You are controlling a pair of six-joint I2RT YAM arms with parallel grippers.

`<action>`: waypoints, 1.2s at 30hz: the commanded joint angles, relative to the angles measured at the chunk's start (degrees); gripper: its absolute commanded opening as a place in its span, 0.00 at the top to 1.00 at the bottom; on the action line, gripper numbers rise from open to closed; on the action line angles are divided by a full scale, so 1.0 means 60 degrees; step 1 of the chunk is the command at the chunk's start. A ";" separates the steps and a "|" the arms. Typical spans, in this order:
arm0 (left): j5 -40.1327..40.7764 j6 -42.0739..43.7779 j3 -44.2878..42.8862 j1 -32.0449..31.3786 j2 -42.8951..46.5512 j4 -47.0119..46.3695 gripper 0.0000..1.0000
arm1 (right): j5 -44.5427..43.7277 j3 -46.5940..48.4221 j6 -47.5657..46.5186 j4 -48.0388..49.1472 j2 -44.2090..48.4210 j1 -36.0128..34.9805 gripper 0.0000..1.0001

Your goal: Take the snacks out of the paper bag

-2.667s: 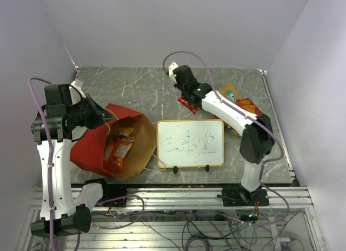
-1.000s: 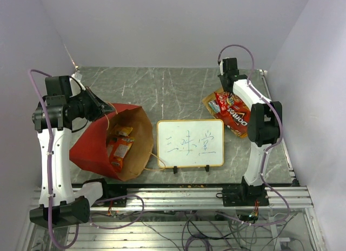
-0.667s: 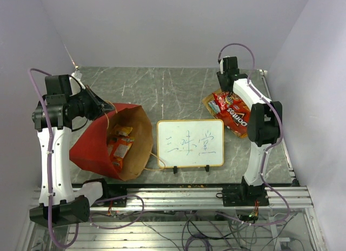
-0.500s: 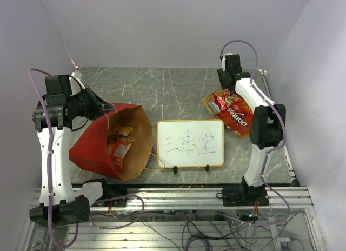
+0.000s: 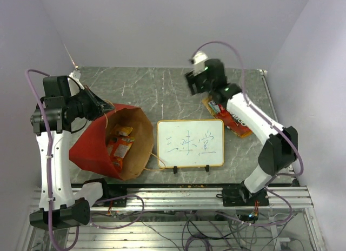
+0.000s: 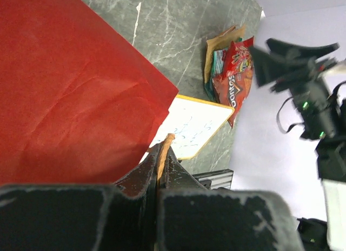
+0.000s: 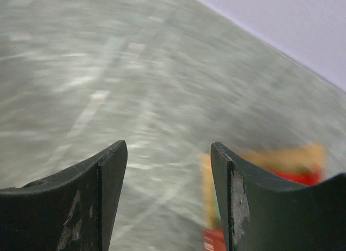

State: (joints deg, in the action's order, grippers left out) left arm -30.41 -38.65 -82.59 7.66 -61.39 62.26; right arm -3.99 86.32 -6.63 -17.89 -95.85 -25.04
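The paper bag point(image 5: 89, 151) lies on its side at the left, red outside, its brown mouth facing the whiteboard. Several orange and yellow snacks point(image 5: 120, 147) lie inside it. My left gripper point(image 5: 105, 110) is shut on the bag's thin handle point(image 6: 162, 149) and holds the top edge up; the red bag wall point(image 6: 70, 99) fills the left wrist view. A pile of snacks point(image 5: 233, 114) with a red packet on top lies at the right; it also shows in the left wrist view point(image 6: 233, 72). My right gripper point(image 5: 193, 84) is open and empty above the bare table, left of that pile point(image 7: 303, 160).
A framed whiteboard point(image 5: 190, 143) with writing stands on small feet between the bag and the snack pile. The grey marble table point(image 5: 151, 88) ends at a metal rail in front. Walls close in at the back and both sides.
My right arm has swung left, away from the snack pile at the back right, towards the back middle of the table. The left gripper still holds the bag handle.
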 commanded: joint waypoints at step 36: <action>-0.0529 0.0349 0.0053 -0.0061 0.0151 0.0790 0.93 | 0.4186 -0.1801 -1.1036 0.3850 -0.3139 -0.7307 0.40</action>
State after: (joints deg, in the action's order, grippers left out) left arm -31.79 -37.76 -80.90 7.66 -60.42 65.95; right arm 26.09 73.34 -68.07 4.47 -112.03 -68.27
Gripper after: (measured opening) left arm 0.075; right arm 0.606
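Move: The orange Foxs pack inside the paper bag lies about 26 cm back from the right hand, some 38 cm to its left and 20 cm below. The yellow Foxs pack is about 10 cm farther out than it and 2 cm to its right. The whiteboard lies 22 cm back, 3 cm left and 23 cm below the right hand; the snack pile 6 cm back, 18 cm right and 20 cm below. From the left hand, the orange pack is some 5 cm back, straight below by 28 cm. Already empty and open, the right hand sweeps fast back and to the left, some 30 cm each way, from beyond the whiteboard towards the orange Foxs pack, its wrist swinging round counter-clockwise by roughly 95 degrees until the fingers point left and slantwise down. Over the second half the hand sinks about 14 cm into the paper bag's mouth, fingers still wide open and short of the pack, while the left hand keeps its pinch on the bag's handle and eases a centimetre or two back and down. ##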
